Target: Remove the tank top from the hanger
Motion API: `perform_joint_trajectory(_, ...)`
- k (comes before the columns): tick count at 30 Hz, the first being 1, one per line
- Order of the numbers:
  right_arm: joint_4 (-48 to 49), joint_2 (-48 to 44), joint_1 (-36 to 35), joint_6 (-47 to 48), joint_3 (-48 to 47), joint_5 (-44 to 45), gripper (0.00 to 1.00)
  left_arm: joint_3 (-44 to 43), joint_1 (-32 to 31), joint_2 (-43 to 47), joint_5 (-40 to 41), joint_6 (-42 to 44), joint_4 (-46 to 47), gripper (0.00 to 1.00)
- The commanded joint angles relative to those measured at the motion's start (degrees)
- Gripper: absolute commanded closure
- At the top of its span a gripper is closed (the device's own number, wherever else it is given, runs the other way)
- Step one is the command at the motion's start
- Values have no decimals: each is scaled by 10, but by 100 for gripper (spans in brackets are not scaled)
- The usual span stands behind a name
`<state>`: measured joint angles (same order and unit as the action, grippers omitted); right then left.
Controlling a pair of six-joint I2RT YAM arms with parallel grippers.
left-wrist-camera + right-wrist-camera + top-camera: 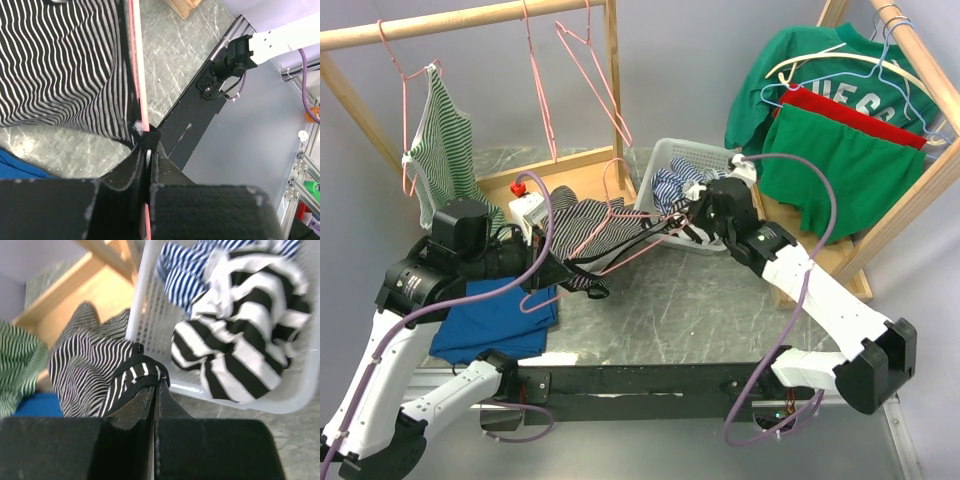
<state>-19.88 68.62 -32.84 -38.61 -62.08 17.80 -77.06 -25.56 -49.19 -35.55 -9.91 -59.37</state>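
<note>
The black-and-white striped tank top (595,225) hangs stretched between my two grippers over the table, still threaded on the pink wire hanger (620,215). My left gripper (582,283) is shut on the hanger. In the left wrist view the pink rod (137,75) runs straight down between the closed jaws (148,142), with the tank top (60,65) draped to its left. My right gripper (682,222) is shut on the tank top's black strap (135,375), next to the basket; its closed jaws (156,385) pinch the strap loop.
A white basket (665,160) of striped clothes stands just behind the right gripper. A wooden rack at the left carries a green striped top (440,145) and bare pink hangers (575,70). A blue cloth (500,320) lies under the left arm. Green shirts (830,170) hang at the right.
</note>
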Motion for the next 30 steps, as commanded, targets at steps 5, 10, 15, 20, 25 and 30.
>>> perform_joint_trajectory(5,2,-6,-42,6,41,-78,100,-35,-2,27,19,-2,26,99)
perform_joint_trajectory(10,-21,-58,-149,-19,76,-51,100,-35,-2,30,93,-26,52,99)
perform_joint_trajectory(15,-23,-94,-250,-56,123,-40,100,-29,-3,15,138,-57,84,99)
perform_joint_trajectory(20,-46,-103,-340,-64,111,2,87,-6,-3,-6,109,-63,102,99)
perform_joint_trajectory(25,-80,-99,-352,-38,51,60,68,38,-5,-23,70,-57,108,99)
perform_joint_trajectory(30,-77,-110,-354,9,-15,109,33,70,-19,-32,61,-44,95,99)
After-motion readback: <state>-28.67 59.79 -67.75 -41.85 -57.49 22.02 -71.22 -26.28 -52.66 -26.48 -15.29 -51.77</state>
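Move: My right hand already pinches a tank top shoulder strap at the hanger's right end, which is some 3 cm back and 2 cm to the left. Open table for it lies about 21 cm back, 11 cm left and 15 cm below; the basket's middle is 9 cm ahead, 3 cm right, 13 cm below. The tank top's body hangs 22 cm left, 5 cm back. From my left hand, which grips the hanger, the pinched strap is about 19 cm ahead, 30 cm right, slightly lower. I draw the strap with my right hand off the hanger's end, back about 19 cm and left some 11 cm while sinking, the hand swinging roughly 30 degrees counter-clockwise; then I open the fingers, let go and lift clear. My left hand keeps its hold on the hanger, carrying it about 5 cm forward with a slight counter-clockwise turn, then dipping about 5 cm. ##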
